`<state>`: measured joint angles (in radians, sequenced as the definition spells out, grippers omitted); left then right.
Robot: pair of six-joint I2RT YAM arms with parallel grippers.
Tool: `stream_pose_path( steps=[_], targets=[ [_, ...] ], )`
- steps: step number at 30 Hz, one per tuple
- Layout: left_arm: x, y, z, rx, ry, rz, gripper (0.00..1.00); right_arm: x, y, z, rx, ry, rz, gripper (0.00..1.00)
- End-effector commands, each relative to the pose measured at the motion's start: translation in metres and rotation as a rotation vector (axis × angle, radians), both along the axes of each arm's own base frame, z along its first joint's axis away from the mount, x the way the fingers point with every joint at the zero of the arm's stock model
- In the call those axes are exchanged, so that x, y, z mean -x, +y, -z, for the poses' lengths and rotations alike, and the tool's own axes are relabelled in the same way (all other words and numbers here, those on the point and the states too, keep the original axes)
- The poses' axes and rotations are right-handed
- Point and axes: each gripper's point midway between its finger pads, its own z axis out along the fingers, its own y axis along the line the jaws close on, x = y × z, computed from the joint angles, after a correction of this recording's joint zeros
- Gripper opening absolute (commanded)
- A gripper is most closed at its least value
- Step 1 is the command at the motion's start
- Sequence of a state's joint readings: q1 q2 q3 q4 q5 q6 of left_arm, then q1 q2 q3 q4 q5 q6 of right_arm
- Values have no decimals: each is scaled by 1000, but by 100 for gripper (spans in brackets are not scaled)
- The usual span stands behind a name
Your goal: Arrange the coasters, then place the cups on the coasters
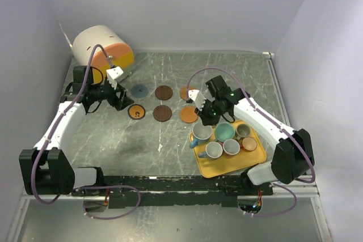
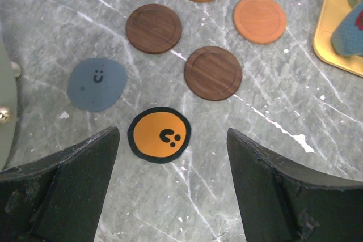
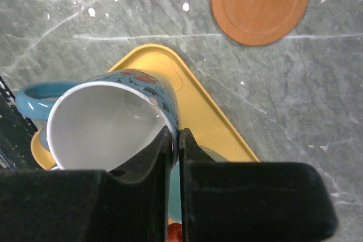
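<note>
Six coasters lie in two rows on the table: slate blue (image 1: 139,90), dark brown (image 1: 164,92) and orange (image 1: 185,92) behind, black-rimmed yellow-orange (image 1: 136,112), dark brown (image 1: 162,113) and orange (image 1: 189,114) in front. Several cups stand on the yellow tray (image 1: 227,167). My right gripper (image 3: 178,135) is shut on the rim of the blue cup (image 3: 108,123) at the tray's back-left corner, one finger inside and one outside. My left gripper (image 2: 173,134) hangs open high above the table near the yellow-orange coaster (image 2: 159,134), holding nothing.
A big white-and-orange cylinder (image 1: 102,49) lies at the back left, behind my left arm. The teal cup (image 1: 224,132), olive-brown cup (image 1: 244,131), grey cup (image 1: 214,150) and orange cup (image 1: 248,143) crowd the tray beside the blue one. Walls enclose the table on three sides.
</note>
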<state>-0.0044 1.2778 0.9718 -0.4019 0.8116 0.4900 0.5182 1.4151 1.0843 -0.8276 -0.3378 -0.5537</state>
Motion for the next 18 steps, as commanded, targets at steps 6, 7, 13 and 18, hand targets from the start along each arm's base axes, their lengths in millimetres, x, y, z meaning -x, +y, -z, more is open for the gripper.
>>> stream_pose_path(
  steps=[6,7,13,18],
  targets=[
    [15,-30,-46,26,-72,114,88,-42,39,-72,-161,-76,97,0],
    [17,-34,-50,32,-78,125,88,-50,43,-76,-169,-84,124,0],
    [39,-64,-56,-16,-127,265,87,-105,68,-101,-260,-144,302,0],
    [43,-79,-67,-52,-144,314,86,-134,86,-110,-285,-142,380,0]
  ],
)
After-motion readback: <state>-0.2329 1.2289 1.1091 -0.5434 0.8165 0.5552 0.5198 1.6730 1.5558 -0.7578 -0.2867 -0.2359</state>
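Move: The cup hangs by its rim from the right hand's shut fingers. The far orange coaster, apparently where it is headed, lies some 17 cm ahead of that hand, 9 cm left and 9 cm below; the near orange coaster about 7 cm ahead and 8 cm left. The far dark coaster sits some 10 cm left of the far orange one, level with it; the teal cup 7 cm right of the hand and 3 cm back. From the left hand, the far orange coaster is about 7 cm ahead and 29 cm right, well below. The blue-handled cup, still pinched by its rim, is carried by the right hand up out of the tray and forward-left over the orange coasters: about 11 cm forward, 8 up and 7 left, the climb levelling off while the forward sweep goes on, with a clockwise turn of some 15 degrees. The open, empty left hand swings right and up, drawing back slightly. ##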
